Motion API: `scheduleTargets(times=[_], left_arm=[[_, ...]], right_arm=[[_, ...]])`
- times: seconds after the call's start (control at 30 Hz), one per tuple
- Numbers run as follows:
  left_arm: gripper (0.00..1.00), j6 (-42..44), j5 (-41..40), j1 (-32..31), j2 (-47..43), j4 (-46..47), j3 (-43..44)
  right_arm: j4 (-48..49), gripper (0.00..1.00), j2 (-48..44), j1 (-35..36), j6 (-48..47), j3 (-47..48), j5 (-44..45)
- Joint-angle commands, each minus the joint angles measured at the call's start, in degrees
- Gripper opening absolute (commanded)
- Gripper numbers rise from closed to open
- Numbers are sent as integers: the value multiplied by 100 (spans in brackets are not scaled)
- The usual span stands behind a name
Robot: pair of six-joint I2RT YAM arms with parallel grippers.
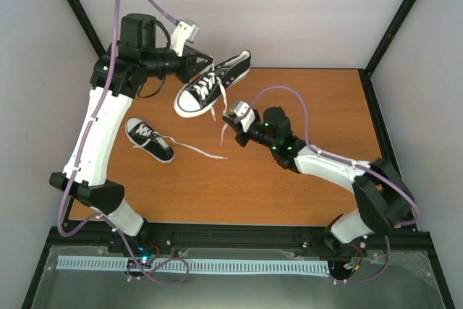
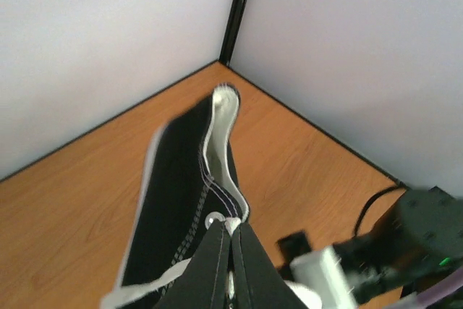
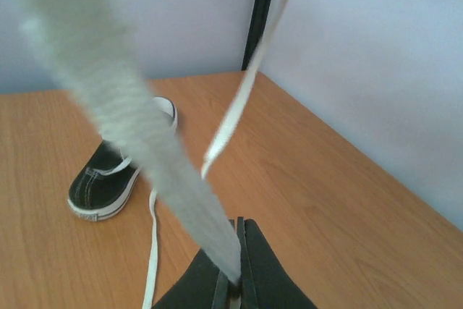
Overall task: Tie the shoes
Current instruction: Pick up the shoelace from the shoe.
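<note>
One black shoe (image 1: 210,85) with a white toe cap hangs in the air at the back of the table, toe toward me. My left gripper (image 1: 197,69) is shut on the shoe's upper edge (image 2: 217,142) by the top eyelet, jaws pressed together (image 2: 235,223). The other shoe (image 1: 150,140) lies on the table at the left, also seen low in the right wrist view (image 3: 108,179). My right gripper (image 1: 230,119) is below the raised shoe, shut on one of its white laces (image 3: 145,142). A second lace end (image 3: 239,106) dangles free beside it.
A loose lace (image 1: 199,150) from the lying shoe trails right across the wooden table (image 1: 304,179). Black frame posts (image 1: 394,27) and pale walls enclose the back corners. The right arm's wrist (image 2: 405,244) shows at the lower right of the left wrist view.
</note>
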Motion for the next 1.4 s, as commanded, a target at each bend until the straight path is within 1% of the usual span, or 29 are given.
scheduleTargets(times=[0.0, 0.07, 0.2, 0.3, 0.4, 0.5, 0.63, 0.87, 1.0, 1.03, 1.07, 1.1, 1.13, 1.17, 1.2, 1.27, 1.37], left_arm=[[1, 264, -396, 56, -390, 377, -696], [1, 263, -451, 84, -435, 547, -1270], [1, 208, -288, 80, -409, 1079, -2334], [1, 152, -153, 18, -241, 1522, -3087], [1, 106, -136, -159, -53, 2043, -3866], [1, 84, -123, -407, 182, 2411, -4299], [1, 53, 55, -610, 483, 2545, -4477], [1, 279, 336, -671, 854, 2453, -4552], [1, 774, 487, -689, 1156, 2100, -4323], [6, 1061, 505, -689, 1279, 1807, -4146], [20, 1400, 503, -689, 1409, 1387, -3918], [39, 1837, 458, -689, 1549, 920, -3621], [57, 2337, 375, -685, 1691, 233, -3354], [71, 2641, 284, -664, 1727, -51, -3107], [78, 2923, 222, -625, 1719, -433, -2952], [84, 3371, 59, -503, 1520, -770, -2892], [87, 4418, -191, -242, 1251, -1060, -3127]], right_arm=[[-1150, 3, -977, -306, 137, -94, -407], [-2155, 3, -1345, -407, -20, -31, -661], [-4157, 3, -1804, -572, -115, 294, -561], [-5103, 3, -1904, -847, 309, 495, -446], [-5811, 3, -1691, -1228, 582, 790, -308], [-6130, 3, -1441, -1612, 697, 918, -269], [-6340, 3, -1237, -2058, 894, 1191, -413], [-6688, 3, -1350, -2148, 959, 1609, -285], [-6778, 3, -1403, -2152, 970, 1580, -456], [-6792, 3, -1386, -2149, 988, 1548, -491], [-6824, 3, -1361, -2148, 1011, 1542, -508], [-6865, 3, -1331, -2148, 1039, 1545, -518], [-6920, 3, -1297, -2149, 1077, 1546, -529], [-6941, 3, -1267, -2150, 1120, 1552, -530], [-6968, 3, -1247, -2148, 1159, 1564, -550], [-7019, 3, -1207, -2148, 1202, 1564, -619], [-7037, 3, -1179, -2148, 1248, 1554, -730]])
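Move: The left hand, pinching one lace high up, has the hanging shoe about 11 cm under it; its bare spot on the table is some 42 cm below, 4 cm ahead and 9 cm right. The other shoe lies about 27 cm left of that hand and 6 cm ahead, on the table. From the right hand, already shut on the second lace, the hanging shoe is roughly 11 cm above, 3 cm ahead, 3 cm left. The left hand drops fast, about 32 cm almost straight down with a small drift right, tipping its fingers further down to lower the shoe to the table, then opens wide and lets its lace go. Meanwhile the right hand keeps its pinch on the other lace and swings some 17 cm right, away from the left hand, first rising slightly and then sinking below its starting height as its fingers tip down. ##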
